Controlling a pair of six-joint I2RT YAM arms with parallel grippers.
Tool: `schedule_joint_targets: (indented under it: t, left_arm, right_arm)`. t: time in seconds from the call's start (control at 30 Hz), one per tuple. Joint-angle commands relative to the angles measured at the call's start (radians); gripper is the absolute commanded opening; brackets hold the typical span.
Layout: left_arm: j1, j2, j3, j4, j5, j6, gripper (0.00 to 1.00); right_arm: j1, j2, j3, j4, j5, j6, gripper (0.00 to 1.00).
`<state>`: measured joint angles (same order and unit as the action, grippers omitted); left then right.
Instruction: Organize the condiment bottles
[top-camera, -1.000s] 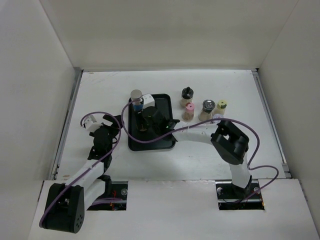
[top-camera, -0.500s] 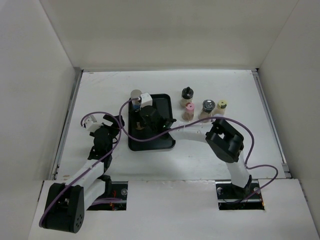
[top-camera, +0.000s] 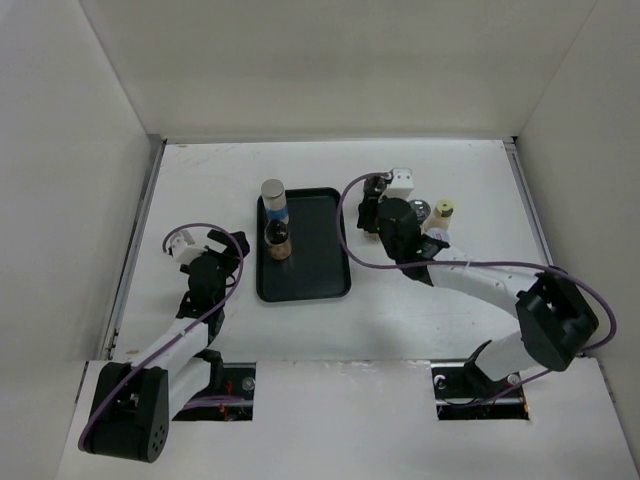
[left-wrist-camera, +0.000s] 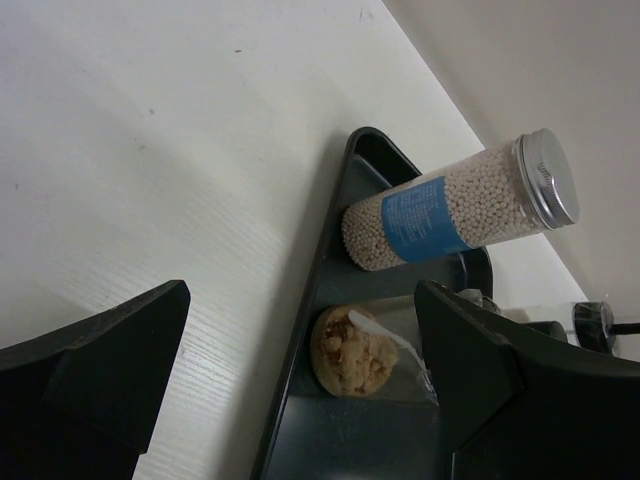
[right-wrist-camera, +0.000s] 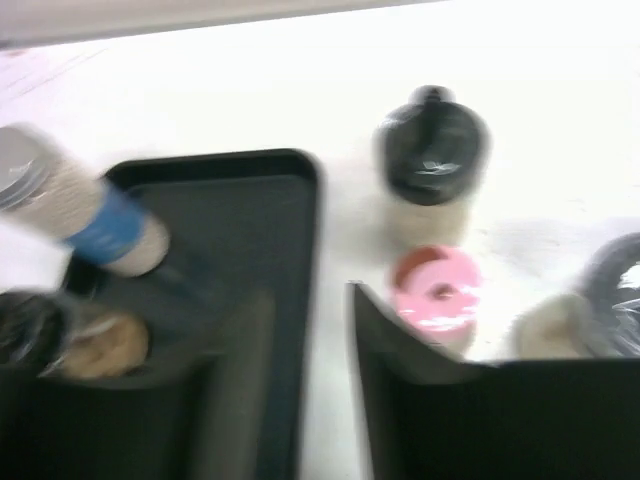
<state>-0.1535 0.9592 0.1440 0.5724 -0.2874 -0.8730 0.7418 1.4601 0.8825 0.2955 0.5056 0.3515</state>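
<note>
A black tray (top-camera: 318, 262) holds two spice jars: a silver-lidded, blue-labelled jar (top-camera: 273, 199) at its far left corner and a black-lidded brown jar (top-camera: 278, 240) just in front of it. Both show in the left wrist view, the blue-labelled jar (left-wrist-camera: 450, 206) and the brown jar (left-wrist-camera: 356, 350). My left gripper (top-camera: 218, 254) is open and empty, left of the tray. My right gripper (top-camera: 367, 210) is open and empty, over the gap between the tray and the jars to its right. The blurred right wrist view shows a black-lidded jar (right-wrist-camera: 432, 160), a pink-lidded jar (right-wrist-camera: 437, 290) by the right finger, and a grey-lidded jar (right-wrist-camera: 600, 300).
A pale-yellow-lidded jar (top-camera: 443, 211) stands furthest right, next to the grey-lidded jar (top-camera: 418, 210). The right arm hides the pink-lidded jar in the top view. White walls close in the table on three sides. Purple cables loop over both arms.
My right gripper has drawn off the brown jar in the tray and swung right to the jars beside the tray. The brown jar stays upright in the tray. The left arm is still.
</note>
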Motion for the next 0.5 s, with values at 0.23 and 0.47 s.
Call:
schedule_joint_targets:
  t: [0.23,0.47]
  left_arm:
    - [-0.011,-0.004,0.02,0.053,-0.01,-0.001,1.0]
    - [-0.017,0.032,0.026,0.07,0.007,-0.009,1.0]
  right_arm:
    - [-0.088,0.111,0.073,-0.073,0.073,-0.046,0.8]
    - [-0.112,0.187,0.104,-0.062,0.083,-0.046,0.79]
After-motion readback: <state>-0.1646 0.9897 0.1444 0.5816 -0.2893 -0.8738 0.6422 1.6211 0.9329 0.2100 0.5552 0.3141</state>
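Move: The pink-lidded bottle is about 5 cm ahead of the right hand, 4 cm to its right and roughly 9 cm below. The black-lidded bottle stands some 6 cm beyond the pink one and 1 cm to its left; the dark-lidded jar is level with the pink one, 9 cm to its right. From the left hand, the pink-lidded bottle lies about 35 cm right, 8 cm ahead and 1 cm lower. Bring the empty right gripper down about 6 cm towards the pink-lidded bottle while carrying it some 4 cm right and 3 cm forward, sideways first, then mostly down. Widen the half-open fingers early, tip them about 10 degrees further down, let the hand's left side drop about as much, and turn slightly clockwise, bringing the pink lid into line between the fingertips. ##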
